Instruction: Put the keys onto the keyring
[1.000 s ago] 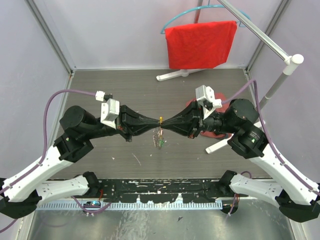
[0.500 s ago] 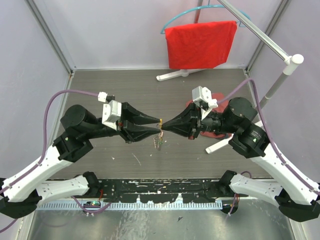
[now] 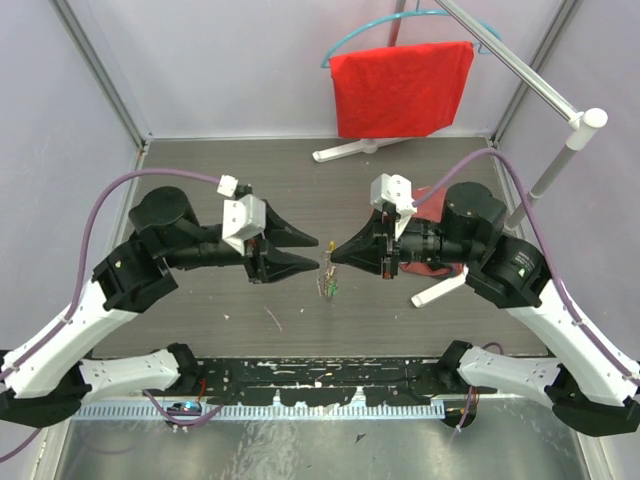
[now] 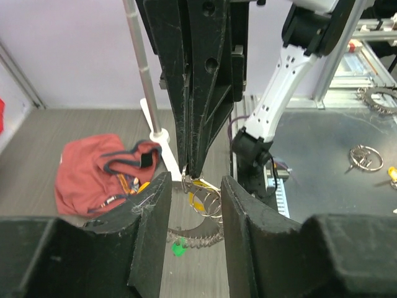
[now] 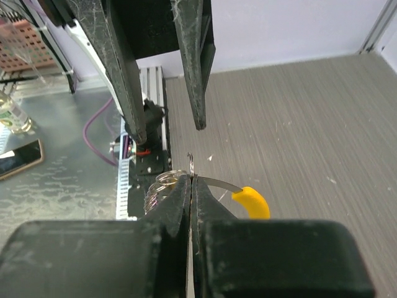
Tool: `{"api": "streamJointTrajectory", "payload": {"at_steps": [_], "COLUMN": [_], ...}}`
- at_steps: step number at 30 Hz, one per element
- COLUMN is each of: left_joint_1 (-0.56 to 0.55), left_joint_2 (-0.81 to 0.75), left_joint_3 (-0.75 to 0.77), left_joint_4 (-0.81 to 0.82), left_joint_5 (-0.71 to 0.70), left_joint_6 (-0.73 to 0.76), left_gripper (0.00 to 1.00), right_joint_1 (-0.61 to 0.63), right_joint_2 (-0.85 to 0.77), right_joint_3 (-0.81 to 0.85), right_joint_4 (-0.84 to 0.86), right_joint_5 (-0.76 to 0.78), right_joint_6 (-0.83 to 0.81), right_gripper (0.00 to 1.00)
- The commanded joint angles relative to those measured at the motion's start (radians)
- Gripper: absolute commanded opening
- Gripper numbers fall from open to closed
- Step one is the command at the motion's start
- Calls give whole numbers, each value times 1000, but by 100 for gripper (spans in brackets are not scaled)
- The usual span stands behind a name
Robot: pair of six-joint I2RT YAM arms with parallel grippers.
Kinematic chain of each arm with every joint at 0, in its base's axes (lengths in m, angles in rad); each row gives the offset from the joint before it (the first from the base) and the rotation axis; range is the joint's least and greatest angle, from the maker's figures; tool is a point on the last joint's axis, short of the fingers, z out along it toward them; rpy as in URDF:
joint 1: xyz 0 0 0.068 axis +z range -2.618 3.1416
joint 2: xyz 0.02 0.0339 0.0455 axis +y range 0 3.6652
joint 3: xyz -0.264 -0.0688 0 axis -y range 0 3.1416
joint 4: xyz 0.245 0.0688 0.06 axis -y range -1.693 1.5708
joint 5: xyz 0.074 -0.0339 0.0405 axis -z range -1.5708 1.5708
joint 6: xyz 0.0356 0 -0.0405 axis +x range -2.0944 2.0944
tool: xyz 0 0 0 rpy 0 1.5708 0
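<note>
My right gripper [image 3: 332,256] is shut on the keyring [image 3: 326,277], which hangs from its tips above the table. In the right wrist view the shut tips [image 5: 191,181] pinch a thin metal wire, with the yellow curved section [image 5: 251,202] to the right and coiled rings [image 5: 162,182] to the left. A green-headed key [image 4: 178,249] dangles on the chain below the rings [image 4: 208,198]. My left gripper [image 3: 316,252] stands open just left of the keyring and holds nothing. In the left wrist view its fingers [image 4: 155,217] flank the hanging rings without touching them.
A red cloth [image 3: 400,85] hangs on a teal hanger at the back, on a white stand [image 3: 545,175]. A dark red garment [image 4: 102,171] lies on the table under the right arm. A black rail [image 3: 320,372] runs along the near edge.
The left gripper opened, letting go at the meeting point. The right gripper stayed shut on the keyring and moved slightly right and nearer.
</note>
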Motion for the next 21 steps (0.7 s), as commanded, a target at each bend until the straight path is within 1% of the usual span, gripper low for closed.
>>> {"api": "streamJointTrajectory", "payload": {"at_steps": [1,5,15,19,21], "left_joint_1": [-2,-3,-3,-3,-4], "left_joint_2": [35,69,118,129,136], "left_joint_3": [51,86,111,116,119], "left_joint_4": [-141,-196,-232,-228,-225], "left_joint_5": [-7,-12,9,17,25], "left_joint_6": [48,70,81,79,78], "left_gripper": [45,46,46,45,42], "right_joint_1": [0,0,0,1,1], "right_joint_2": [14,20,25,29,31], "right_joint_3": [64,64,61,60,57], "right_joint_4": [-80,-102,-109,-105,-101], "right_joint_5": [11,16,2,-18,-26], "right_joint_6": [-54,-62,-69,-71,-71], "right_gripper": [1,1,1,1,1]}}
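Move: The keyring's upper end, held in the right fingertips, lies about 3 cm to the left hand's right, 1 cm ahead and 3 cm lower; it is some 1 cm to the left of the right hand's point, level with it. From the left hand, the yellow grip is some 3 cm ahead, 3 cm right and 5 cm down; the green piece hangs 3 cm right, level fore-and-aft and 8 cm down. The open left hand sinks about 5 cm towards the keyring, while the right sinks some 3 cm, still pinching it. ##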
